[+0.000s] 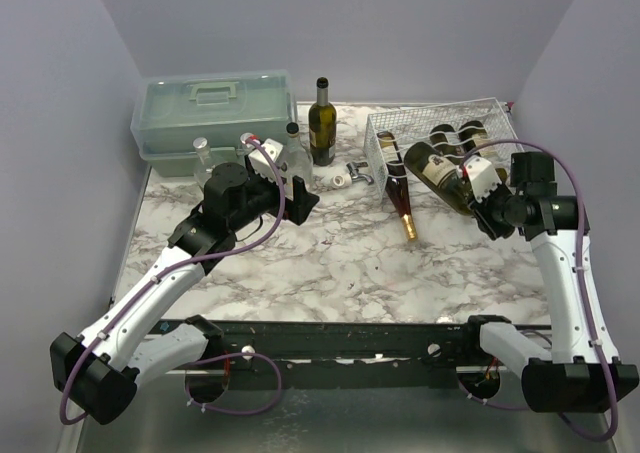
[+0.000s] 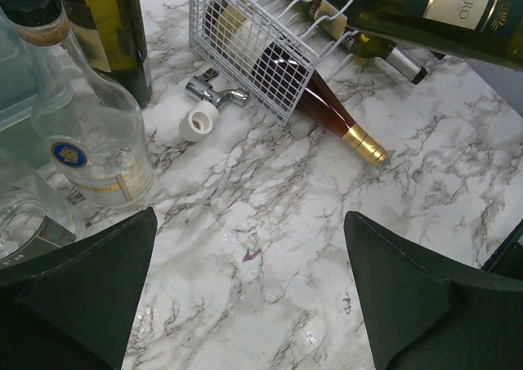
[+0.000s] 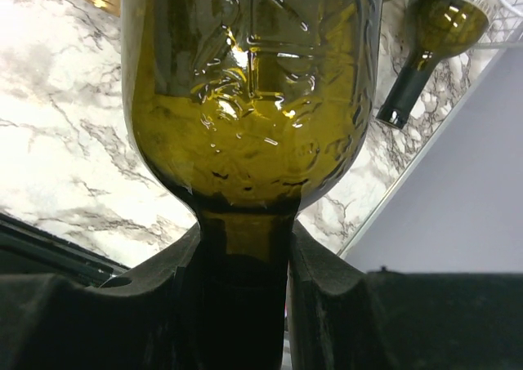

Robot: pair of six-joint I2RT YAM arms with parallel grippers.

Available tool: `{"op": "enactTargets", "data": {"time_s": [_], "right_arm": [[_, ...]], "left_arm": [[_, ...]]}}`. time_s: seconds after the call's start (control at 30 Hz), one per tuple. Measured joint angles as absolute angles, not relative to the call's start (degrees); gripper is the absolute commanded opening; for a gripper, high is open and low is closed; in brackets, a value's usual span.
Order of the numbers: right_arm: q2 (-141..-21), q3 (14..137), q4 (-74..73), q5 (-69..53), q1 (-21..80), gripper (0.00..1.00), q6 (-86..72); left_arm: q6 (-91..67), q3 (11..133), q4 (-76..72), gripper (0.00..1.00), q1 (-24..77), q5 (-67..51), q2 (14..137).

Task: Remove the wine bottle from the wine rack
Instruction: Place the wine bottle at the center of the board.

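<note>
The white wire wine rack [image 1: 470,113] stands at the back right of the marble table. My right gripper [image 1: 474,195] is shut on the neck of a green wine bottle [image 1: 432,167], which lies tilted with its base over the rack's front left part. In the right wrist view the bottle [image 3: 245,100] fills the frame, its neck pinched between my fingers [image 3: 327,280]. Whether it still touches the rack [image 2: 253,43] I cannot tell. My left gripper [image 1: 300,195] hovers open over bare marble, its jaws wide apart [image 2: 249,288] with nothing between them.
A red bottle with a gold cap [image 1: 400,195] pokes out of the rack's front. More bottles [image 1: 470,133] lie in the rack. A pale green toolbox [image 1: 215,108], an upright dark bottle [image 1: 321,123], clear glass bottles [image 1: 293,153] and a small metal tap [image 1: 352,176] stand at the back left.
</note>
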State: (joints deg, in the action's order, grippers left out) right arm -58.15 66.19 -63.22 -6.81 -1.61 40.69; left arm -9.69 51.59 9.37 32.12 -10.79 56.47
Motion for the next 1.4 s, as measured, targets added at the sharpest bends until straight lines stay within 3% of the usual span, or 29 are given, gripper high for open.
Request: {"op": "enactTargets", "data": {"time_s": [0.67,1.1,1.4], "right_arm": [[-70.35,92.79,-76.09,-11.94,-1.61,0.00,63.37],[-64.05,88.86,-78.19,-15.84,-1.32,0.00,93.08],[-64.60,87.94,-78.28,-14.87,3.81,0.00,100.95]], "left_arm": [[-6.98,51.48,9.50,0.99,32.12,-7.29,56.45],[-5.28,51.13,9.54,0.99,32.12,-4.47,55.37],[-4.82,51.13,9.54,0.99,32.12,-3.57,55.31]]}}
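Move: The right hand already holds a dark green wine bottle by the neck, its body reaching out ahead and left. The board's open middle lies about 32 cm to this hand's left, 8 cm ahead and 17 cm below; the wine rack is some 22 cm ahead and 6 cm left, and the gold-necked bottle 17 cm ahead and 18 cm left, both lower. From the left hand the open middle is about 8 cm right, 4 cm ahead and 24 cm down. Still pinching the neck, the right hand lifts about 10 cm with a slight push forward, then stops climbing and swings the bottle counter-clockwise by nearly 60 degrees, its right side dipping and the hand drifting a few centimetres left at the end, so that the bottle's base is carried away from the rack towards the board's middle. The left hand, empty and wide open, eases a couple of centimetres to its left and slightly forward, turning a little counter-clockwise. ##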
